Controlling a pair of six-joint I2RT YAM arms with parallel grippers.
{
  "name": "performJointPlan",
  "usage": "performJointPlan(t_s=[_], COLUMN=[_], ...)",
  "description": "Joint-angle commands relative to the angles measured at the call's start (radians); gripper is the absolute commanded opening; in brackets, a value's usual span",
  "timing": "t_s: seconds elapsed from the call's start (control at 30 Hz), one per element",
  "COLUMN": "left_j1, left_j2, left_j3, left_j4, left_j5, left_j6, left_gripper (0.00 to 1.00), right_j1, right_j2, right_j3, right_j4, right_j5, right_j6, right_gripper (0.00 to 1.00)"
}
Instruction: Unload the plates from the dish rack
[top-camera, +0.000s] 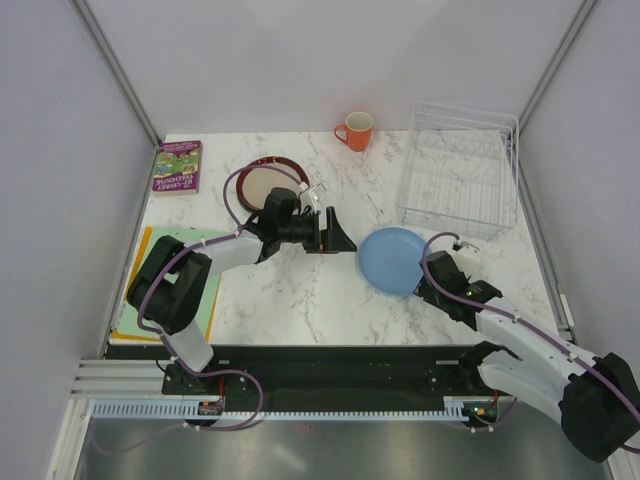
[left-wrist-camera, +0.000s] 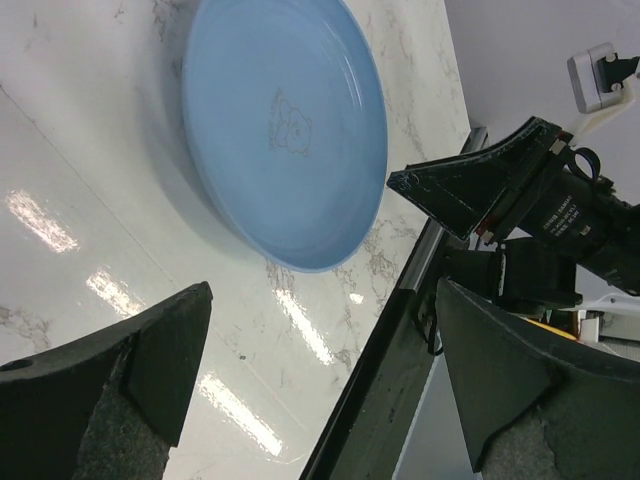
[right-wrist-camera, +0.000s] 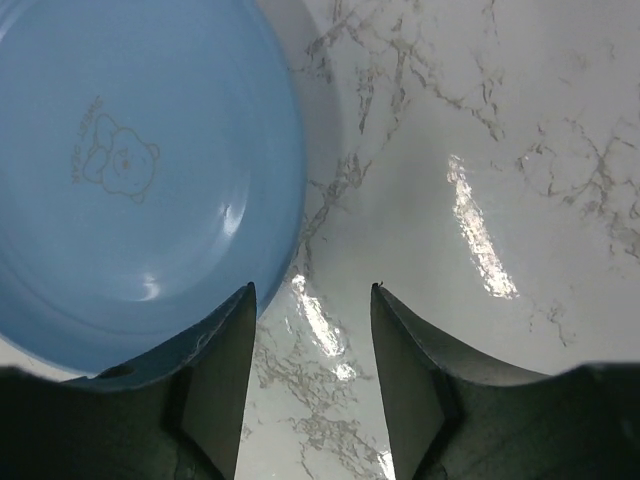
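A light blue plate (top-camera: 392, 260) lies flat on the marble table between the two arms; it also shows in the left wrist view (left-wrist-camera: 285, 130) and the right wrist view (right-wrist-camera: 130, 170). A cream plate with a dark red-brown rim (top-camera: 262, 180) lies at the back left, partly hidden by the left arm. The white wire dish rack (top-camera: 460, 165) at the back right shows no plates. My left gripper (top-camera: 345, 242) (left-wrist-camera: 320, 380) is open and empty, just left of the blue plate. My right gripper (top-camera: 432, 275) (right-wrist-camera: 312, 300) is open and empty at the plate's right edge.
An orange mug (top-camera: 354, 130) stands at the back, left of the rack. A purple book (top-camera: 177, 166) lies at the back left. Green and yellow sheets (top-camera: 135, 300) lie at the left edge. Grey walls close in the table on three sides.
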Motion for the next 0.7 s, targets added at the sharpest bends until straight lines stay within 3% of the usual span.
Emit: performJointPlan(t_s=[0.0, 0.07, 0.2, 0.3, 0.67], left_j1=[-0.005, -0.003, -0.005, -0.005, -0.005], left_j2=[-0.034, -0.036, -0.034, -0.034, -0.045], left_j3=[0.033, 0.031, 0.033, 0.031, 0.016], left_j4=[-0.02, -0.023, -0.028, -0.028, -0.046], left_j5=[-0.02, -0.021, -0.021, -0.026, -0.049], left_j6=[0.06, 0.065, 0.065, 0.067, 0.08], left_gripper=[1.0, 1.0, 1.0, 1.0, 1.0], right_j1=[-0.034, -0.053, -0.062, -0.067, -0.07], right_j2=[0.003, 0.009, 0.024, 0.026, 0.047], right_j3=[-0.054, -0.074, -0.071, -0.051, 0.018], right_j4=[0.166, 0.211, 0.234, 0.242, 0.252], right_j5=[-0.074, -0.105, -0.111, -0.114, -0.117], right_j6=[-0.013, -0.025, -0.05, -0.067, -0.121], right_gripper=[0.54, 0.49, 0.15, 0.02, 0.0])
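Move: The blue plate lies low on the table with its middle about 7 cm ahead and 7 cm to the left of the right hand, some 2 cm below it; its near right rim is already between the open fingertips. From that hand the empty dish rack stands roughly 29 cm ahead and 9 cm to the right, and the brown-rimmed plate lies some 26 cm ahead and 36 cm to the left. From the left hand the blue plate is about 11 cm to the right, 6 cm back and 8 cm below. Sinking about 1 cm first, the right hand then eases some 2.5 cm forward and 2 cm left along the blue plate's near right rim. Its fingers close from a little over half open to shut, pinching the rim at their tips, and the hand rises again by about 1.5 cm at the end. ##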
